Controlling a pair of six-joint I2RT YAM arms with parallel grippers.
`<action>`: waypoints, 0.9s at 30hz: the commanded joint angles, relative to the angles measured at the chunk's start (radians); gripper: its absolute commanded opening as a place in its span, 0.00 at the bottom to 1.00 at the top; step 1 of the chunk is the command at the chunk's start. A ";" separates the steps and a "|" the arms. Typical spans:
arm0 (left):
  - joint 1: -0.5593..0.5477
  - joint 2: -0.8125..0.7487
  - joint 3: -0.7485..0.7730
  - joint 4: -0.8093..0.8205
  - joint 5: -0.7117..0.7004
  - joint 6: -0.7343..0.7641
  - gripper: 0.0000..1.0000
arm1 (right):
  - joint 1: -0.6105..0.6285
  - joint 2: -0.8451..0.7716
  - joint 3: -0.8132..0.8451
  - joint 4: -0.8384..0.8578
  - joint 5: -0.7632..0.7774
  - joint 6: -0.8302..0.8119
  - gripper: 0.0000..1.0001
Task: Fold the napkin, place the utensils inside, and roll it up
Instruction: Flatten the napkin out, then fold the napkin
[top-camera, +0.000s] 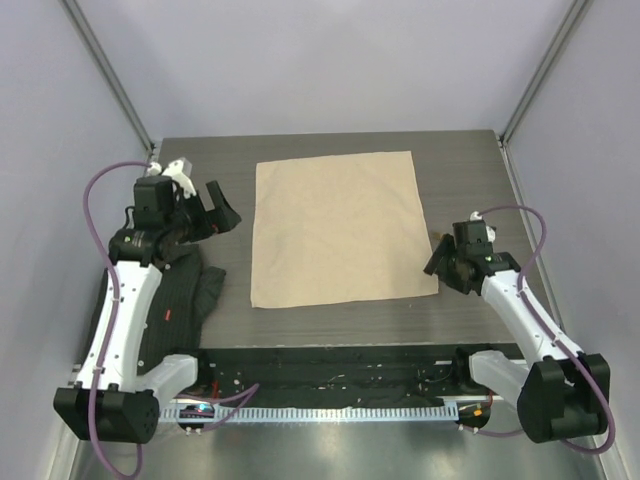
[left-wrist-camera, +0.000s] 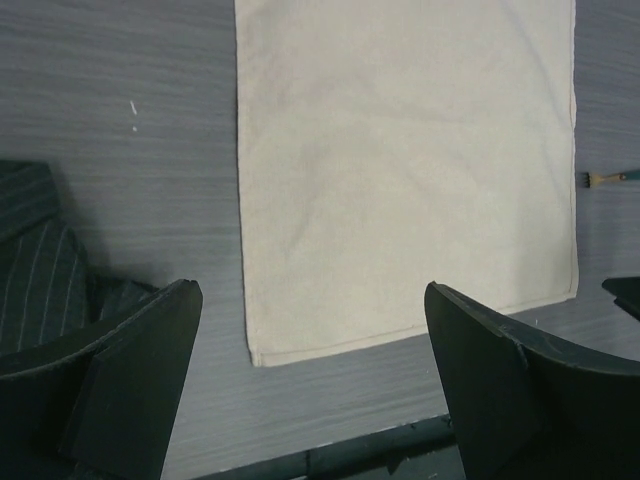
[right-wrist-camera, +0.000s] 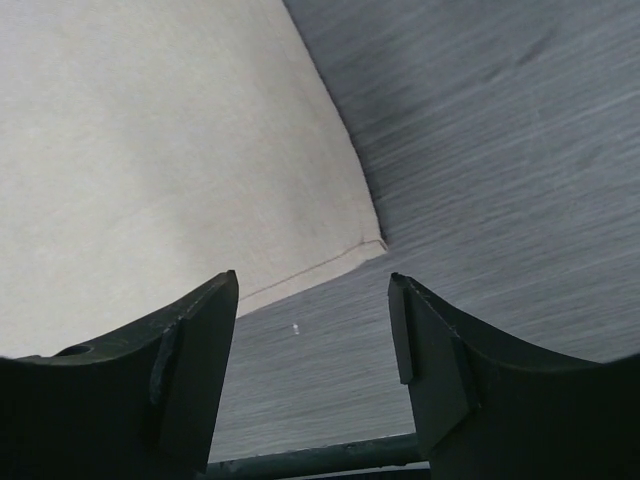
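Observation:
The beige napkin (top-camera: 340, 228) lies flat and unfolded in the middle of the dark table (top-camera: 330, 145). My left gripper (top-camera: 222, 208) hovers open just off the napkin's left edge, nothing between its fingers. In the left wrist view the gripper (left-wrist-camera: 312, 300) faces the napkin (left-wrist-camera: 400, 170), and a small utensil (left-wrist-camera: 605, 177) with a light tip shows past the right edge. My right gripper (top-camera: 437, 258) is open beside the napkin's near right corner. Its wrist view shows that corner (right-wrist-camera: 365, 240) just ahead of the empty gripper (right-wrist-camera: 312, 285).
A dark ribbed cloth (top-camera: 185, 300) lies crumpled under the left arm at the near left, also in the left wrist view (left-wrist-camera: 40, 270). A black rail (top-camera: 330, 355) runs along the table's near edge. Metal frame posts stand at the back corners.

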 joint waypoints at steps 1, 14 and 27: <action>0.003 0.040 0.054 0.065 -0.019 0.049 1.00 | -0.012 0.022 -0.031 0.002 0.065 0.066 0.66; 0.003 0.045 -0.101 0.199 -0.054 0.073 1.00 | -0.063 0.169 -0.058 0.026 0.080 0.080 0.50; 0.003 0.032 -0.138 0.173 -0.071 0.072 1.00 | -0.064 0.215 -0.062 0.082 0.002 0.092 0.44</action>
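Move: The napkin's near right corner lies almost under the open right hand, about 2 cm back and some 7 cm below it. From that hand the napkin's middle is roughly 24 cm to the left and 18 cm farther out, and the green-handled utensil about 15 cm ahead and 7 cm to the right; both lie some 8 cm below. From the left hand the corner is around 47 cm to the right, 6 cm back and 23 cm below. The right hand brings its left fingertip into contact with the edge of the napkin's near right corner, sinking about 7 cm while easing some 3 cm back and 2 cm right, then creeping slightly forward and left. It tips about 15 degrees steeper, turns a little clockwise and narrows its fingers without shutting. The left hand, wide open, sinks about 5 cm, clear of the napkin, edging 2 cm forward. ##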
